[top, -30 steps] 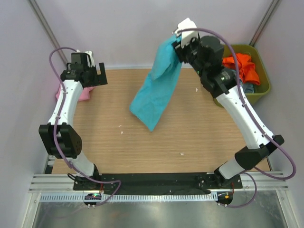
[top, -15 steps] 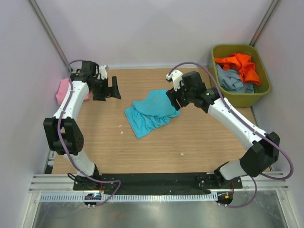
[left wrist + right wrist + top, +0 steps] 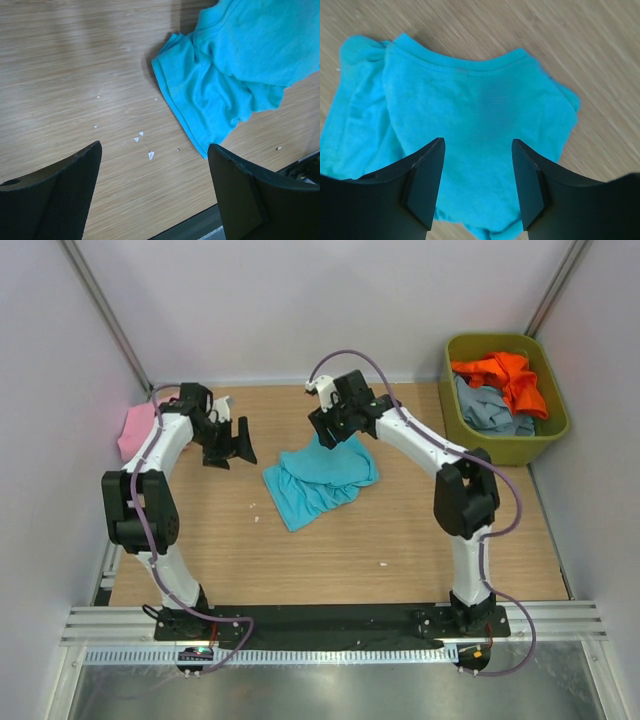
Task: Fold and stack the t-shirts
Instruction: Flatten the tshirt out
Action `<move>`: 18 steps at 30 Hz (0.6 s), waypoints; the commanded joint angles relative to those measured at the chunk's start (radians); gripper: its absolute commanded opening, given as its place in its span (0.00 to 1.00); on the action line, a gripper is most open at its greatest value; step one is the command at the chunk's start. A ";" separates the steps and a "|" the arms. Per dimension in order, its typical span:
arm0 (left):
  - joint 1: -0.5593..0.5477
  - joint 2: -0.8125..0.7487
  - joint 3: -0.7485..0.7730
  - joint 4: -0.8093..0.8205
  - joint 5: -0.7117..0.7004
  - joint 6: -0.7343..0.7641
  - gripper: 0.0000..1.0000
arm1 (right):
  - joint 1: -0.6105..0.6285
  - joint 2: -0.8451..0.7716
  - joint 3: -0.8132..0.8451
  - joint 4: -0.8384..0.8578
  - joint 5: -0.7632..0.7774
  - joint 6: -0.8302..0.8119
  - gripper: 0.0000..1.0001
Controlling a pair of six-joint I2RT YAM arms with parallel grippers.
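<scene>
A turquoise t-shirt (image 3: 318, 480) lies crumpled on the wooden table (image 3: 400, 530), its neckline toward the back. My right gripper (image 3: 334, 432) hovers open over its far edge; in the right wrist view the cloth (image 3: 470, 100) shows between the spread fingers (image 3: 427, 175) and neither pad touches it. My left gripper (image 3: 236, 446) is open left of the shirt, over bare wood (image 3: 125, 65), with the shirt's hem (image 3: 200, 100) up and to the right. A pink t-shirt (image 3: 134, 430) sits at the far left edge. Orange (image 3: 503, 373) and grey-blue (image 3: 488, 410) t-shirts lie in the bin.
The olive-green plastic bin (image 3: 555, 422) stands at the back right corner. Small white scraps (image 3: 149, 155) dot the wood near the shirt's front. Lilac walls close in the back and sides, and a black rail (image 3: 320, 620) runs along the near edge.
The right gripper brought the hanging turquoise t-shirt down onto the table, let go of it and swung left over its far edge. The left gripper moved right toward the shirt.
</scene>
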 commanded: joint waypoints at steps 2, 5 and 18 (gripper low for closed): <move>0.062 -0.008 0.025 0.008 0.055 -0.006 0.87 | 0.004 0.149 0.198 0.024 -0.012 0.034 0.61; 0.062 -0.026 -0.001 0.030 0.034 0.015 0.87 | 0.004 0.261 0.323 0.010 -0.028 0.040 0.61; 0.062 0.000 -0.001 -0.015 -0.018 0.063 0.88 | -0.099 0.452 0.477 0.005 -0.002 0.086 0.59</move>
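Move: The far corner of the blue t-shirt lies about 12 cm ahead of the right hand, 4 cm to its right and 15 cm below; the shirt's near-left end is some 11 cm back and 6 cm left. The green bin stands about 15 cm ahead and 42 cm to the right. From the left hand that far corner is roughly 15 cm ahead, 23 cm right and 13 cm lower. Right hand reaches about 10 cm forward, sinking some 7, fingers open, towards shirt's far corner; left drifts left. ##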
